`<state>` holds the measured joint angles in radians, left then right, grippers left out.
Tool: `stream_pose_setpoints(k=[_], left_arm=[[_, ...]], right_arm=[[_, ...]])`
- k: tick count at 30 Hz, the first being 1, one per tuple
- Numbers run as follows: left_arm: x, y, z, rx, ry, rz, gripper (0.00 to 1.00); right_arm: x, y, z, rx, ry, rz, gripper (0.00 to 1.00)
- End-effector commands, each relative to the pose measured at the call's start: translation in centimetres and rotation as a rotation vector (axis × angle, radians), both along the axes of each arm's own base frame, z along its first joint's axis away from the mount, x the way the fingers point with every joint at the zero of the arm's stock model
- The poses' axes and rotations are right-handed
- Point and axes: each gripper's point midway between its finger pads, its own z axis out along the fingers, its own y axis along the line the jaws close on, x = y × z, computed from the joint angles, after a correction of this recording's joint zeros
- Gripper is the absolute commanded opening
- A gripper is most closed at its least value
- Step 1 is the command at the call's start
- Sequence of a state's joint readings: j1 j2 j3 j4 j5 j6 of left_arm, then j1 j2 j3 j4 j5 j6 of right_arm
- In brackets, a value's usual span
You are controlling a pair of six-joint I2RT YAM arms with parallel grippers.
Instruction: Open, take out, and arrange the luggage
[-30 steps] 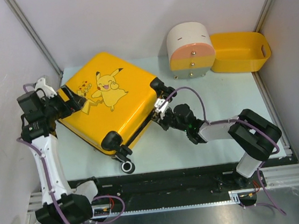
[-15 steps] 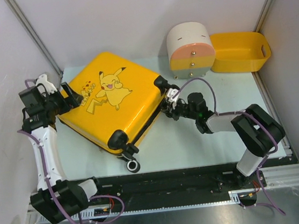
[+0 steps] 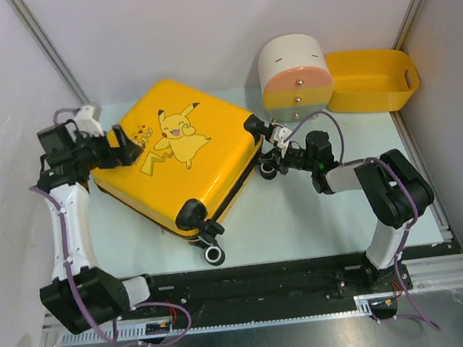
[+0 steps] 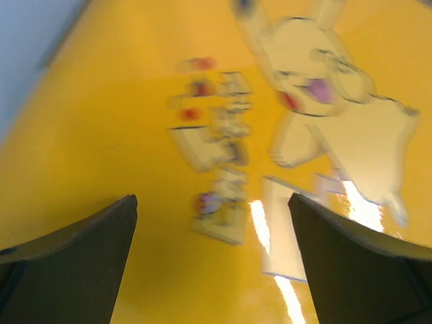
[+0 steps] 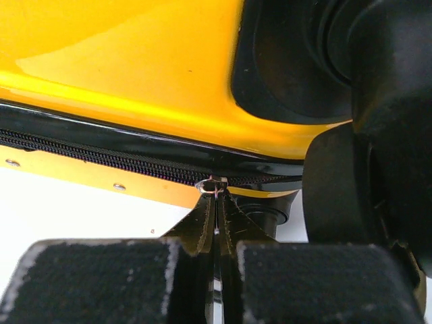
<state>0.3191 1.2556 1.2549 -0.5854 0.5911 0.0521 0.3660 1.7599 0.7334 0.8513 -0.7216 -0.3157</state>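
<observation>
The yellow Pikachu luggage (image 3: 175,159) lies flat and closed on the table, black wheels at its near and right corners. My left gripper (image 3: 128,147) is open, its fingers spread over the lid's left part; the left wrist view shows the lid's print (image 4: 229,148) between them. My right gripper (image 3: 273,159) is at the luggage's right corner by a wheel (image 3: 253,126). It is shut on the small metal pull ring at the slider (image 5: 213,185) on the zipper (image 5: 81,152) between the two shells.
A cream-and-pink drum-shaped box (image 3: 294,78) stands at the back, right of the luggage. A yellow plastic basket (image 3: 371,80) sits beside it at the back right. Metal frame posts and grey walls close in both sides.
The luggage has turned and slid to the right and back. My right gripper moved back along the luggage's right side to its far-right corner. My left gripper moved right over the lid.
</observation>
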Motion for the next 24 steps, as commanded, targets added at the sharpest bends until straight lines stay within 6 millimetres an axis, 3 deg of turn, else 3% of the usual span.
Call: stream_pose_setpoints(k=[1,2,3,5,6,8,9,11,15,20,24], left_arm=[[-5.4,-9.5,5.0,0.173,-0.228,-0.513,1.0],[-6.1,-10.3,5.1,0.209,-0.219,-0.522,1.0],[-7.4,-13.5,5.0,0.216,-0.22,-0.61,0.98],[-8.8,-15.8,3.5,0.272,-0.194,-0.664,0.95],[-11.1,-18.9,3.3,0.275,-0.216,-0.782,0.93],[-12.7,-20.7,2.1,0.27,-0.191,-0.865,0.9],[-13.4,-21.6,1.2,0.289,-0.17,-0.904,0.83],[-14.0,-22.6,-0.5,0.369,-0.152,-0.978,0.8],[-17.3,-26.2,-2.8,0.464,-0.114,-1.159,0.73],[-19.0,-27.3,-6.6,0.509,0.0,-1.228,0.72],[-20.3,-25.4,-10.8,0.569,0.158,-1.238,0.69]], right_arm=[[1.9,-0.4,3.8,0.044,-0.134,-0.012,0.0],[1.9,-0.4,3.5,0.041,-0.122,-0.015,0.0],[1.8,-0.3,3.4,0.04,-0.115,-0.013,0.0],[1.5,0.0,3.2,0.038,-0.098,-0.009,0.0],[1.4,0.1,3.3,0.038,-0.097,-0.005,0.0],[1.2,0.2,3.4,0.038,-0.092,-0.002,0.0],[1.2,0.3,3.5,0.038,-0.094,-0.002,0.0],[1.1,0.3,3.6,0.04,-0.093,-0.005,0.0],[1.0,0.3,3.4,0.035,-0.076,-0.012,0.0],[0.9,0.1,3.8,0.037,-0.073,-0.007,0.0],[0.9,-0.2,4.2,0.04,-0.079,-0.007,0.0]])
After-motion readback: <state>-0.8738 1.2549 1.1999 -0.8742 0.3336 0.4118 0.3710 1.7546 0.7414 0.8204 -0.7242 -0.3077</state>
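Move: The upright wheels at the suitcase's near corner lie roughly 23 cm back of the left hand, 21 cm to its right and 18 cm lower; the black near bumper above them is about 17 cm back, 16 cm right and 9 cm down. The zipper pull sits some 40 cm to the left hand's right, about level ahead and 15 cm lower. It is already in the right fingertips, with the far bumper 8 cm ahead of that hand, 4 cm left and 5 cm up. The right hand keeps its closed fingertips on the zipper pull and stays put. Meanwhile the left hand swings quickly over the lid, about 28 cm right and 20 cm back, towards the near-corner wheels, first rising slightly, then sinking well below its starting height. Its wrist turns some 70 degrees clockwise, and the fingers narrow somewhat but remain open. ##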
